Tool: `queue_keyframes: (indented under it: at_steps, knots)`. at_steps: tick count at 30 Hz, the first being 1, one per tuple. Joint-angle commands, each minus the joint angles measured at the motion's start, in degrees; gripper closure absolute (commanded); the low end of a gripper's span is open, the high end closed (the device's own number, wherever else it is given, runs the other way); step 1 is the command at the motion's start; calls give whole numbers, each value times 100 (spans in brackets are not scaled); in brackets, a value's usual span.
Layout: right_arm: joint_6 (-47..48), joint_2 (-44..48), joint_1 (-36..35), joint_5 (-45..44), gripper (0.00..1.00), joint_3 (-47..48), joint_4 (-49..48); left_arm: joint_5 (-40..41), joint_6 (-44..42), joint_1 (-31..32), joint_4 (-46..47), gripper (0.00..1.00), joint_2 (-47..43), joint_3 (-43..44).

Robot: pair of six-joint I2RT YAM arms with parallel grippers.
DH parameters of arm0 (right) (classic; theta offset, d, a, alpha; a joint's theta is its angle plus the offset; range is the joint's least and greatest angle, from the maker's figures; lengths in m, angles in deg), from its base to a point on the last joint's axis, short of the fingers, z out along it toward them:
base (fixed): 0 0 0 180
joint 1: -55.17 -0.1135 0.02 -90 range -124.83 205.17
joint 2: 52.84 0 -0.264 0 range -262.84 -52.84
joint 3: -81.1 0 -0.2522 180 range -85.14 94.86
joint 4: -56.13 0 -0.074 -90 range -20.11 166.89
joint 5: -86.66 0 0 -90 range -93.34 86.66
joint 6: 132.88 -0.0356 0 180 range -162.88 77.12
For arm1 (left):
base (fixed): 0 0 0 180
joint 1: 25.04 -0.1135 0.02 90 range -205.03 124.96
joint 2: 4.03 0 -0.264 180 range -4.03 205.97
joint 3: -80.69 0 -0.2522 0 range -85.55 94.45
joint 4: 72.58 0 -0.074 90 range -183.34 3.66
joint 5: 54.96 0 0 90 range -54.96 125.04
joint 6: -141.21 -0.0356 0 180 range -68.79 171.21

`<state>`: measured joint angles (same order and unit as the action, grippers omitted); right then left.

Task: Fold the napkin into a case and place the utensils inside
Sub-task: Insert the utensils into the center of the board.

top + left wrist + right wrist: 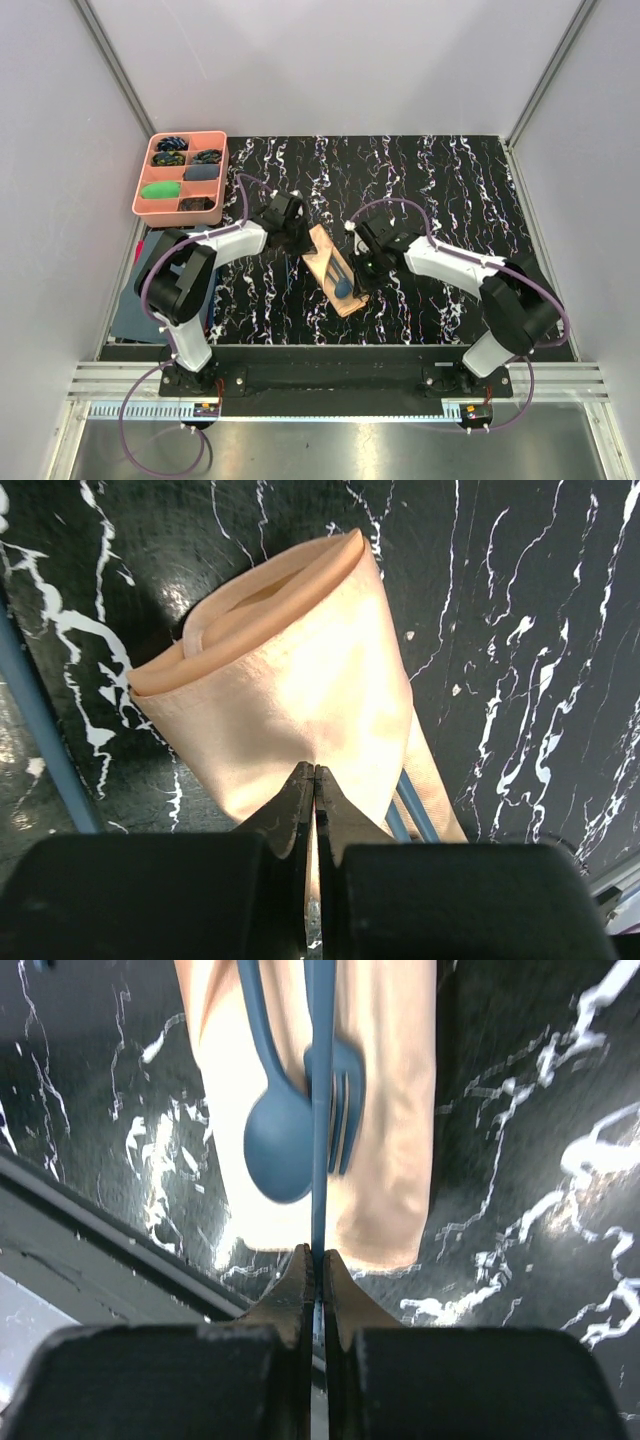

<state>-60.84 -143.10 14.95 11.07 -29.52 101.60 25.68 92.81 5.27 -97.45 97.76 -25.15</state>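
Observation:
The peach-orange napkin, folded into a narrow case (328,262), lies slanted on the black marbled table between my arms. My left gripper (298,238) is shut on the case's top layer (290,680) and holds it lifted, so the pouch gapes. Blue handles (408,802) show under the fabric. My right gripper (362,270) is shut on a slim dark blue utensil (320,1110), seen edge-on, held over the case (395,1150). A round-bowled spoon (278,1150) and a fork (346,1100) lie on the case, their heads towards the table's near edge.
A pink compartment tray (181,177) with coloured bundles stands at the back left. A dark blue-grey cloth (132,305) lies at the left edge under the left arm. The table's near edge and a metal rail (330,380) run just below the case.

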Motion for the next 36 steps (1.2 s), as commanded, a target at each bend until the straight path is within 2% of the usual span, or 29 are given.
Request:
queue_keyframes:
  at_steps: [1,18,21,24,25,26,27,29,31,33,36]
  knots:
    - [222,-246,111,-79,100,388,-322,75,-65,81,136,98,33,86]
    - [530,-835,200,-193,99,898,-569,102,-65,213,118,98,59,33]
    - [539,-914,208,-185,93,951,-569,110,-65,221,109,99,59,51]
    - [513,-897,226,-97,80,951,-560,163,-100,221,4,96,-81,86]
    - [478,-827,235,-62,70,934,-560,311,-126,221,-74,92,-281,77]
    - [442,-775,226,-53,65,916,-560,426,-144,221,-145,87,-423,68]
    - [399,-661,235,-44,61,907,-551,566,-170,221,-232,74,-563,33]
    - [284,-520,235,17,51,881,-525,926,-275,213,-513,61,-1003,-2]
    - [118,-274,243,52,48,829,-507,1278,-398,204,-751,53,-1310,-20]
    - [29,-20,243,62,44,802,-437,1612,-486,204,-1102,52,-1373,24]
    - [-85,279,243,-44,42,784,-210,2113,-618,204,-1717,58,-1128,269]
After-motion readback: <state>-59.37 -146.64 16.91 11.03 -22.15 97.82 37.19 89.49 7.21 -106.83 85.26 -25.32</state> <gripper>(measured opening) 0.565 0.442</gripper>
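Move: The right hand pinches one chopstick by its near end. The mouth of the napkin's pocket, under the folded flap, lies some 10 cm ahead of this hand and 5 cm to its left; the spoon bowl is about 3 cm ahead and 3 cm left, the fork head 6 cm ahead and 2 cm left, all about 1 cm below. For the left hand, with its shut tips on the flap, the mouth is some 2 cm back and 4 cm right, about 1 cm lower; a spare chopstick lies level with this hand, 6 cm left and 1 cm below. Keeping its pinch, the right hand slides the chopstick about 5 cm forward and 2 cm left, sinking slightly, along the fork and farther under the flap, then opens and rises some 3 cm clear. The left fingertips stay on the flap, shifting about a centimetre back and right, then spread and lift off, nearly 6 cm up and 4 cm left. ##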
